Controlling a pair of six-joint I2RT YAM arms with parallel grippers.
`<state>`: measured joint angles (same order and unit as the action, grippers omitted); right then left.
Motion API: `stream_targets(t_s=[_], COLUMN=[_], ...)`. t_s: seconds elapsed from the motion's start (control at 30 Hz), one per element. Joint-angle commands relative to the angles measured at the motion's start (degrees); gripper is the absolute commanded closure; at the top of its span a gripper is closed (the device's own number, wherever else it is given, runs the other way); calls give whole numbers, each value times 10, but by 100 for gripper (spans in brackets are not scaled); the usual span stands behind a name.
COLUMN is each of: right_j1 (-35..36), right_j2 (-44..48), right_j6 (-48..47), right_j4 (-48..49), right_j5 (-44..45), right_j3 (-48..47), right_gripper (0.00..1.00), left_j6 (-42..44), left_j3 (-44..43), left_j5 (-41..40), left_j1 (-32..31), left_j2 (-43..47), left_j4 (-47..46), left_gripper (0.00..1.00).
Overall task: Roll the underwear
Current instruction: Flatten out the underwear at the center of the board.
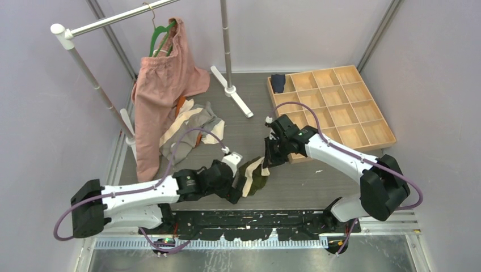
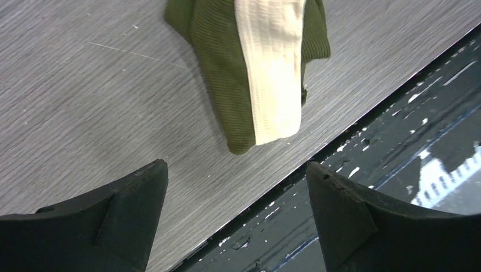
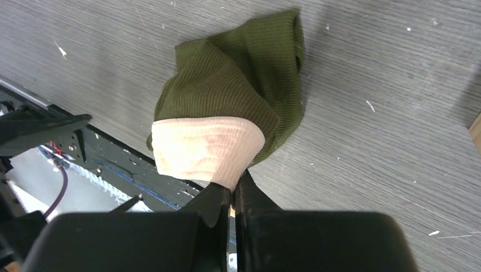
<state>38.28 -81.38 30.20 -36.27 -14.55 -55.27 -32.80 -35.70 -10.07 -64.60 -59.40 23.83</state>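
Observation:
An olive green underwear [image 1: 253, 177] with a wide cream waistband lies bunched near the table's front edge. My right gripper [image 1: 268, 161] is shut on the waistband's edge. In the right wrist view the cream band [image 3: 207, 148] rises into the closed right gripper [image 3: 233, 190], and the green cloth [image 3: 232, 73] trails onto the table behind it. My left gripper [image 1: 234, 191] sits just left of the garment, open and empty. In the left wrist view the left gripper [image 2: 237, 175] straddles the table edge, apart from the underwear [image 2: 224, 73].
More underwear lies in a pile [image 1: 190, 124] at the back left, under a pink garment [image 1: 161, 85] on a green hanger [image 1: 161, 33] on a rack. A wooden compartment tray [image 1: 340, 107] at the back right holds a rolled navy piece [image 1: 277, 83]. A black rail [image 1: 255, 218] borders the front edge.

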Motion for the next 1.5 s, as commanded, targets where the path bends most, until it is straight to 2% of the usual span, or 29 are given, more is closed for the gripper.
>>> stream_targets(t_s=[0.0,0.2,0.37,0.5,0.8,1.0,1.47], right_j1=[-4,-8,-8,-8,-9,-9,-9], right_j2=[7,14,12,13,9,7,7], right_j6=[9,13,8,8,5,5,5], right_j4=[20,30,32,32,32,30,25], right_j5=[-35,-48,-53,-54,-53,-53,-58], right_j3=[9,26,31,31,32,32,33], right_gripper=[99,99,99,99,99,99,99], left_j6=[6,0,-1,-10,-35,-30,-14], left_j3=[-35,-100,-158,-178,-166,-177,-243], left_j5=[-112,-180,-216,-224,-211,-200,-287], left_j1=[-65,-120,-146,-152,-179,-200,-201], left_j2=[-49,-157,-239,-271,-269,-307,-379], left_j4=[-53,-41,4,38,61,56,146], left_gripper=[8,17,29,40,40,43,51])
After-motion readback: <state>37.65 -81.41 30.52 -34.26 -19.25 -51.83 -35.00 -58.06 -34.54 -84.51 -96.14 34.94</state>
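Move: The olive underwear's middle is some 5 cm ahead of the left hand, 6 cm to its right and 7 cm below; its cream waistband's near corner is roughly level with that hand, 5 cm right and 7 cm below. The grey laundry pile lies about 19 cm ahead and 14 cm left of the left hand. From the right hand, already pinching the waistband's far end, the underwear's middle is about 4 cm back, 4 cm left and 7 cm below. The waistband's near corner is what the left hand closes in on: it swings about 6 cm right, then sinks, about 5 cm lower by the end and a little back, tilting nearly 30 degrees until its fingers point more steeply down, their gap narrowing by almost half around the corner without shutting. The right hand keeps its pinch, eases back and down slightly early on, then holds still. ##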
